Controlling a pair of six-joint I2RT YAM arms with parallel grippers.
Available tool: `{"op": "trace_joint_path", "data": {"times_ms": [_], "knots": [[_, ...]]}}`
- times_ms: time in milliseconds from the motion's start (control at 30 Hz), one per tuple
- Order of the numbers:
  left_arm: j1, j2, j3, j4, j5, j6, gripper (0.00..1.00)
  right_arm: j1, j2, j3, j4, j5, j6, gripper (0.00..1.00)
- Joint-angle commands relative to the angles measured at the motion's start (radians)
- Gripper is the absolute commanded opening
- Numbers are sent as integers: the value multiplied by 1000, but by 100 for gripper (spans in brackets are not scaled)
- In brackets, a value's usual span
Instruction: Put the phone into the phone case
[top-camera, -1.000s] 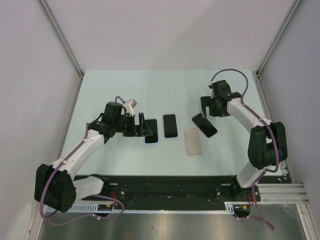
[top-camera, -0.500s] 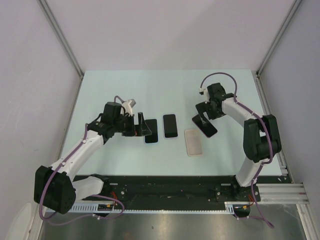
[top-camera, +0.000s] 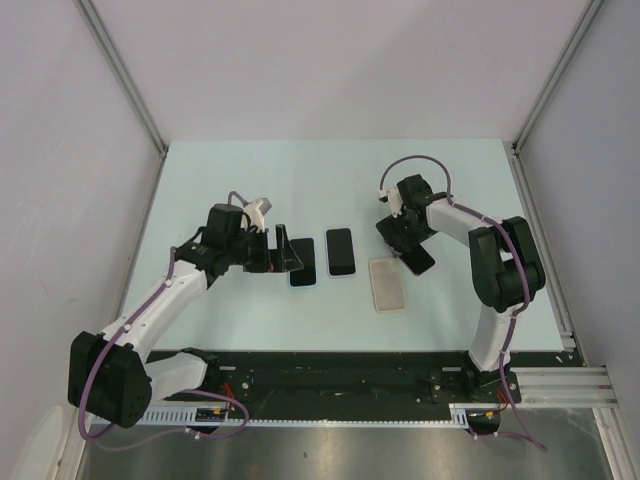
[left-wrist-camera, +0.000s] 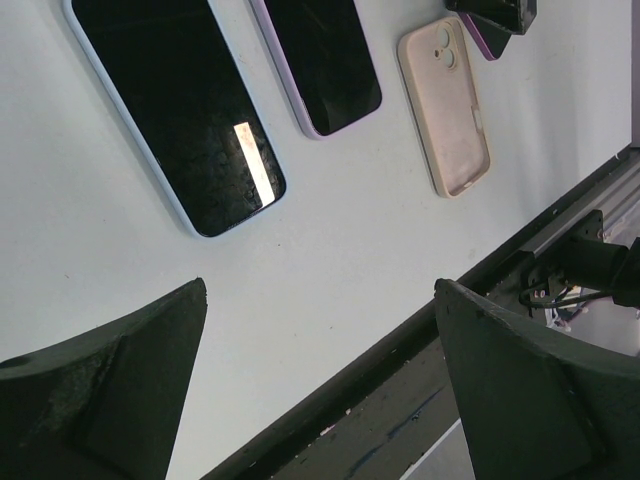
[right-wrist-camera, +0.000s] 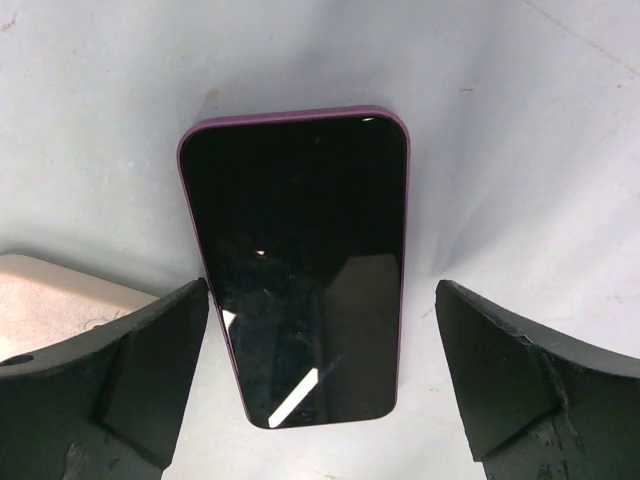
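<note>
A beige phone case (top-camera: 386, 284) lies open side up right of centre; it also shows in the left wrist view (left-wrist-camera: 445, 105). Just right of it lies a dark purple phone (right-wrist-camera: 300, 270), screen up and at a slant (top-camera: 422, 262). My right gripper (top-camera: 400, 238) hangs low over this phone, open, its fingers on either side of the phone's near end (right-wrist-camera: 322, 286) without touching it. My left gripper (top-camera: 285, 252) is open and empty (left-wrist-camera: 320, 284), beside a blue-edged phone (top-camera: 302, 262).
A lilac-edged phone (top-camera: 340, 251) lies screen up between the blue-edged phone (left-wrist-camera: 175, 110) and the case. A corner of the case (right-wrist-camera: 60, 300) sits by my right gripper's left finger. The black rail (left-wrist-camera: 400, 350) runs along the table's near edge.
My right arm has swung left and turned its wrist, bringing the open gripper from behind the purple phone to right over it. The left arm and the phones have not moved.
</note>
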Motion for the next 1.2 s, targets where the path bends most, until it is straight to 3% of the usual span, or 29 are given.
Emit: {"op": "trace_joint_path", "data": {"times_ms": [0, 567, 833, 1167], "knots": [[6, -3, 43, 10, 16, 18, 100, -9, 21, 15, -4, -41, -29, 100], [7, -8, 39, 28, 44, 12, 99, -24, 73, 13, -18, -11, 5, 93], [10, -12, 37, 36, 50, 10, 99, -185, 75, 15, -1, -48, 222, 66], [15, -9, 34, 42, 64, 6, 99, -216, 26, 15, -41, -63, 324, 58]]}}
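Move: The purple-edged phone lies between the right hand's open fingers, its middle some 2 cm below the hand and about 1 cm to its left. The beige case is roughly 11 cm back and 6 cm left of this hand, and the lilac-edged phone about 2 cm back and 19 cm left. From the left hand, the purple-edged phone is some 13 cm ahead, 30 cm right and 13 cm below. Downward first, by barely 1 cm, the right hand settles over the purple-edged phone; then its fingers close on the phone's long sides and pinch it. As they close, the hand sweeps about 7 cm right and a little forward, level and low, away from the beige case, turning about 25 degrees clockwise and keeping its grip. ##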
